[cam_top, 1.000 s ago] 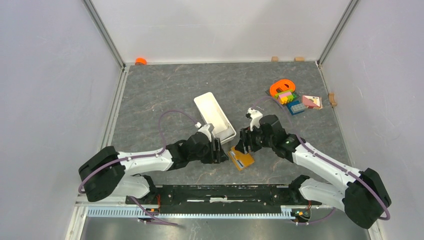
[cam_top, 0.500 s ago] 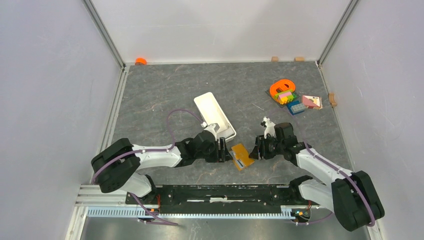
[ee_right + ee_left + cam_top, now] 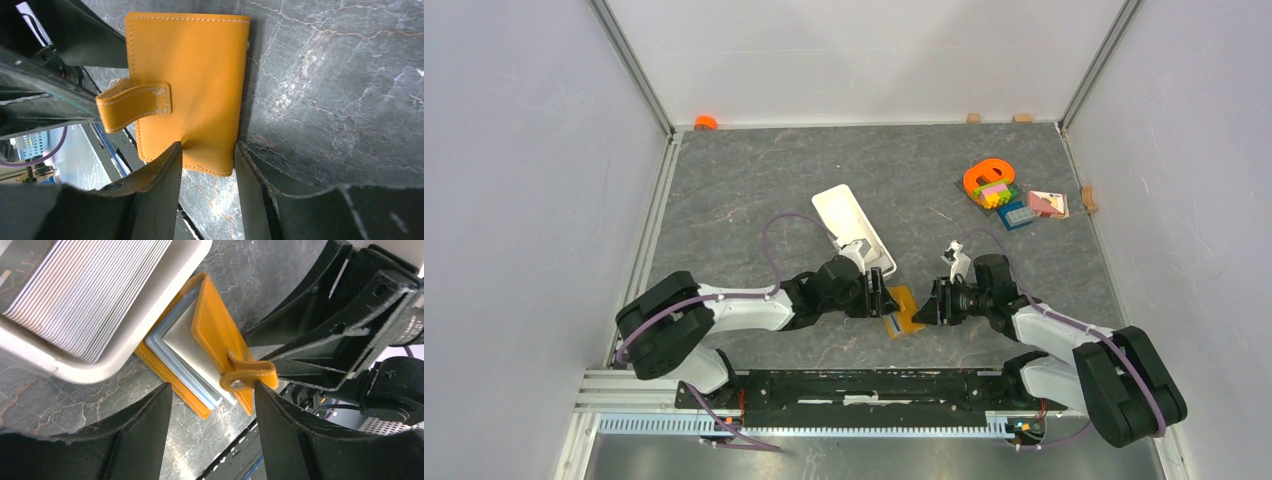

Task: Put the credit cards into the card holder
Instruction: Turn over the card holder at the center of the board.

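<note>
The orange-tan card holder [image 3: 902, 314] lies partly open on the grey table between my two grippers, its pale blue-grey pockets [image 3: 175, 352] showing and its snap tab [image 3: 247, 377] sticking up. The credit cards [image 3: 85, 295] stand stacked on edge in the white tray [image 3: 844, 215], right beside the holder. My left gripper [image 3: 882, 300] is open, its fingers [image 3: 145, 432] astride the holder's open end, one touching the tab. My right gripper [image 3: 926, 309] is closed on the holder's near corner [image 3: 212, 157]; the leather puckers at one finger [image 3: 160, 187].
An orange ring on toy bricks [image 3: 990, 182] and small pink and blue pieces [image 3: 1034, 207] lie at the back right. Small wooden blocks [image 3: 1089, 197] sit along the right and back walls. An orange cap [image 3: 705, 122] sits in the back left corner. The black base rail [image 3: 874, 385] runs along the near edge.
My right gripper came down and nearer the base rail to the holder and narrowed onto its corner. My left gripper slid right up to the holder's open end.
</note>
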You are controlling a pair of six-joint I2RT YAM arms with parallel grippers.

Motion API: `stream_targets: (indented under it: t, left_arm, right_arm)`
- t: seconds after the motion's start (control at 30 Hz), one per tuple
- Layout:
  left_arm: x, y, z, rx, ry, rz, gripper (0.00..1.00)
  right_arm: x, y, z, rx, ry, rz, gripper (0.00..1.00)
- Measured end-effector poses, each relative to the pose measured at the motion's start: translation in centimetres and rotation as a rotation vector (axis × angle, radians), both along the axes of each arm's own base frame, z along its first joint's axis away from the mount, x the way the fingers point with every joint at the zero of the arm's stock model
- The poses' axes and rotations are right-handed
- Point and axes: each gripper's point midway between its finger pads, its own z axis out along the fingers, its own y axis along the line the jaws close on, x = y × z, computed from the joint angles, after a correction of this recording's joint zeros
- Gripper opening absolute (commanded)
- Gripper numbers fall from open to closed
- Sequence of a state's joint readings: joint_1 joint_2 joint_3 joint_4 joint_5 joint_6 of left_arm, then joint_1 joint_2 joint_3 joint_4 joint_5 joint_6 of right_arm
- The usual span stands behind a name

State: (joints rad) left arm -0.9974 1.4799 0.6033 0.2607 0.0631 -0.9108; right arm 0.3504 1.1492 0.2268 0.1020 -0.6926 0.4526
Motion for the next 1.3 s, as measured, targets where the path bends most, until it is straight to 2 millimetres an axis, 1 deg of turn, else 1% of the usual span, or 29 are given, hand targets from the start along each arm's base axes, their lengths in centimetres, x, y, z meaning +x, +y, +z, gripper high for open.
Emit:
stream_targets:
  t: [0.1, 0.2, 0.27, 0.43, 0.6, 0.67, 0.83, 0.93, 1.0, 1.07, 1.3]
  left_arm:
    - [0.2, -0.4, -0.9, 0.017, 0.013, -0.002, 0.66]
    - [0.1, -0.3, -1.7, 0.036, 0.027, -0.004, 0.66]
    - [-0.1, -0.4, -1.9, 0.038, 0.032, -0.01, 0.65]
    - [-0.2, -0.9, -1.4, 0.013, 0.022, -0.022, 0.59]
    - [-0.2, -1.2, -0.9, -0.002, 0.009, -0.025, 0.59]
    - [-0.1, -1.2, -0.9, -0.002, 0.006, -0.021, 0.55]
    - [-0.2, -0.8, -1.8, 0.026, 0.02, -0.017, 0.46]
    - [-0.4, -0.2, -2.8, 0.062, 0.033, -0.007, 0.43]
    - [-0.5, 0.2, -3.3, 0.082, 0.042, -0.003, 0.38]
    - [-0.6, 0.6, -3.7, 0.1, 0.049, 0.002, 0.35]
    - [-0.6, 1.0, -4.1, 0.123, 0.052, 0.012, 0.31]
  right_arm:
    - [-0.1, 0.2, 0.0, 0.021, 0.004, -0.005, 0.49]
    - [-0.2, 0.3, 0.0, 0.041, 0.007, -0.012, 0.49]
    - [-0.3, 0.4, 0.0, 0.056, 0.011, -0.016, 0.49]
    - [-0.3, 0.6, -0.1, 0.071, 0.018, -0.021, 0.49]
    - [-0.3, 0.7, -0.1, 0.082, 0.023, -0.027, 0.49]
    - [-0.3, 0.7, -0.1, 0.088, 0.023, -0.031, 0.49]
    - [-0.3, 0.8, -0.1, 0.107, 0.024, -0.047, 0.5]
    - [-0.4, 1.0, -0.1, 0.12, 0.028, -0.054, 0.5]
    - [-0.4, 1.2, -0.1, 0.127, 0.033, -0.057, 0.51]
    - [-0.4, 1.4, 0.0, 0.135, 0.036, -0.061, 0.51]
    - [0.0, 2.2, 0.0, 0.15, 0.038, -0.077, 0.51]
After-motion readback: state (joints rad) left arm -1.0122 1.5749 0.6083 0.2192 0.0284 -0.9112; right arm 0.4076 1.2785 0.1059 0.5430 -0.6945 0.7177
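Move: Just right of the left hand, the half-open card holder has its middle about 3 cm to the right, 1 cm back and 4 cm below. The white box's middle is some 14 cm ahead of that hand, 8 cm left and 4 cm lower; the right gripper's fingertips are 5 cm to its right, 2 cm back and 4 cm lower. From the right hand, which has a corner of the holder between its fingers, the holder's middle lies about 3 cm left, 1 cm ahead and level. Sinking onto the raised card holder, the left hand goes down about 4 cm in two dips with a slight rise between them, first edging 1 cm right, then 2 cm left, while its fingers close about halfway around the edge by the strap. The right hand keeps the corner between its unchanged fingers, slides about 2 cm left, mostly late, and rolls some 10 degrees, its tips lifting. ##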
